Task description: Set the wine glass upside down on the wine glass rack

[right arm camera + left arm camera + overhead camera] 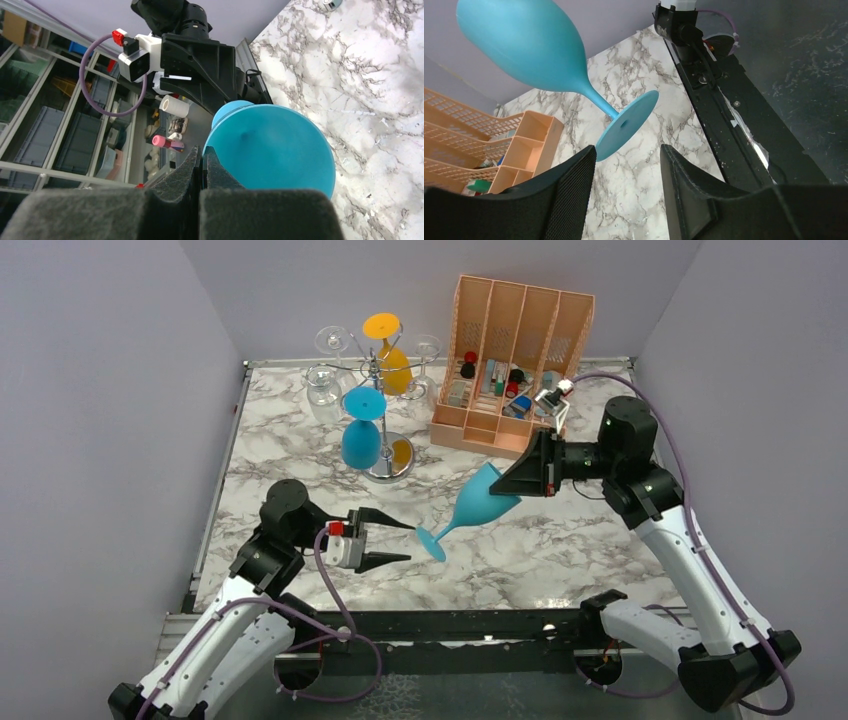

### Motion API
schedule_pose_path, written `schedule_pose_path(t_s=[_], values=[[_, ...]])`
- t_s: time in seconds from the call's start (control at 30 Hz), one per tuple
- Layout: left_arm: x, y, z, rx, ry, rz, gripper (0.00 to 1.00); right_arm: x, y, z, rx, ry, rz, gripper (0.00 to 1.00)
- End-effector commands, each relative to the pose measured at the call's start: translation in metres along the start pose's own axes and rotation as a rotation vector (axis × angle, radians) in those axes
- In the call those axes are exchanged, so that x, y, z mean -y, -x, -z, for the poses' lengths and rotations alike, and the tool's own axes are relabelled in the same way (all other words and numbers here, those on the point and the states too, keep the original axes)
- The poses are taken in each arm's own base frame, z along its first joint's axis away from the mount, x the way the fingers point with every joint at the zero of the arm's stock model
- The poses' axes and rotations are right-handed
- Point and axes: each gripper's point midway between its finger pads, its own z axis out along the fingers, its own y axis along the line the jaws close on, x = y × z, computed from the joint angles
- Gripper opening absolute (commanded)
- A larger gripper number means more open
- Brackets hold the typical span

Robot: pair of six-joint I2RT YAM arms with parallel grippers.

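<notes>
A teal wine glass [478,502] hangs tilted over the marble table [560,550], bowl up to the right and foot down to the left. My right gripper [498,487] is shut on the rim of its bowl [272,150], one finger inside and one outside. My left gripper [410,543] stands open just left of the glass's foot [626,125], which lies just beyond its fingertips with nothing between them. The wine glass rack [390,470] stands at the back centre. A teal glass [361,440], an orange one [392,365] and clear ones hang on it.
An orange slotted organiser [515,360] with small items stands at the back right, also seen in the left wrist view [484,145]. A clear glass [322,385] hangs upside down on the left of the rack. A black metal frame [450,625] runs along the table's near edge.
</notes>
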Motion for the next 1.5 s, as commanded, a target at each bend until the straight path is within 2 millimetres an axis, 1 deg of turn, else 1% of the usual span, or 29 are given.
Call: schedule_pose_path(t_s=[0.0, 0.13, 0.2, 0.3, 0.37, 0.43, 0.57, 0.7, 0.9, 0.97, 1.0, 1.03, 1.1, 1.2, 1.3, 1.4, 1.43, 1.47], values=[[0.002, 0.014, -0.003, 0.047, -0.064, -0.054, 0.53, -0.005, -0.001, -0.005, -0.032, 0.069, 0.016, 0.01], [0.002, 0.012, -0.005, 0.049, -0.078, -0.040, 0.51, 0.001, -0.003, -0.009, -0.046, 0.072, 0.007, 0.01], [0.002, 0.011, -0.005, 0.047, -0.077, -0.038, 0.51, -0.002, -0.002, -0.010, -0.045, 0.083, 0.012, 0.01], [0.001, 0.009, -0.005, 0.045, -0.076, -0.045, 0.56, -0.006, -0.003, -0.013, -0.049, 0.106, 0.012, 0.01], [0.001, 0.010, -0.005, 0.049, -0.080, -0.047, 0.54, -0.009, -0.003, -0.014, -0.050, 0.112, 0.010, 0.01], [0.002, 0.012, -0.006, 0.056, -0.092, -0.041, 0.48, -0.010, -0.002, -0.014, -0.046, 0.119, 0.008, 0.01], [0.006, 0.014, -0.006, 0.069, -0.114, -0.032, 0.31, -0.012, -0.001, -0.015, -0.049, 0.135, 0.011, 0.01], [0.007, 0.015, -0.005, 0.069, -0.111, -0.032, 0.22, -0.009, -0.002, -0.016, -0.052, 0.131, 0.015, 0.01], [0.005, 0.014, -0.006, 0.067, -0.113, -0.020, 0.02, 0.000, -0.006, -0.021, -0.057, 0.114, 0.005, 0.01], [0.006, 0.014, -0.006, 0.066, -0.114, -0.012, 0.00, 0.003, -0.007, -0.023, -0.064, 0.113, 0.005, 0.01], [0.007, 0.014, -0.006, 0.067, -0.117, -0.006, 0.00, 0.005, -0.007, -0.023, -0.067, 0.113, 0.009, 0.05], [0.007, 0.015, -0.006, 0.067, -0.115, -0.004, 0.00, 0.005, -0.007, -0.023, -0.072, 0.117, 0.024, 0.12], [0.007, 0.017, -0.005, 0.061, -0.101, -0.003, 0.00, 0.004, -0.004, -0.023, -0.070, 0.100, 0.038, 0.29], [0.006, 0.016, -0.002, 0.046, -0.065, -0.007, 0.00, -0.005, 0.004, -0.019, -0.019, 0.081, 0.097, 0.51], [-0.002, 0.016, 0.001, 0.016, 0.004, 0.022, 0.00, -0.007, 0.007, -0.015, 0.033, 0.046, 0.165, 0.72], [-0.006, 0.017, 0.003, 0.005, 0.039, 0.020, 0.00, -0.004, 0.000, -0.012, 0.039, 0.043, 0.235, 0.89], [-0.009, 0.018, 0.003, 0.002, 0.052, 0.016, 0.00, -0.002, -0.001, -0.011, 0.044, 0.033, 0.255, 0.93], [-0.013, 0.021, 0.003, 0.001, 0.063, 0.012, 0.00, 0.000, -0.001, -0.011, 0.056, 0.019, 0.276, 0.94]])
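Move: The right fingers hold the blue wine glass by its rim, its foot about 14 cm to their left, 11 cm back and 6 cm lower. From the open left fingers that foot lies some 5 cm to the right, level ahead and about 2 cm higher. The glass rack stands roughly 27 cm ahead and 5 cm left of the left hand, its nearest hanging blue glass 24 cm ahead and 9 cm left, near hand height. The right hand eases the foot about 2 cm left, the left fingers pinch it, then the right opens wide. ##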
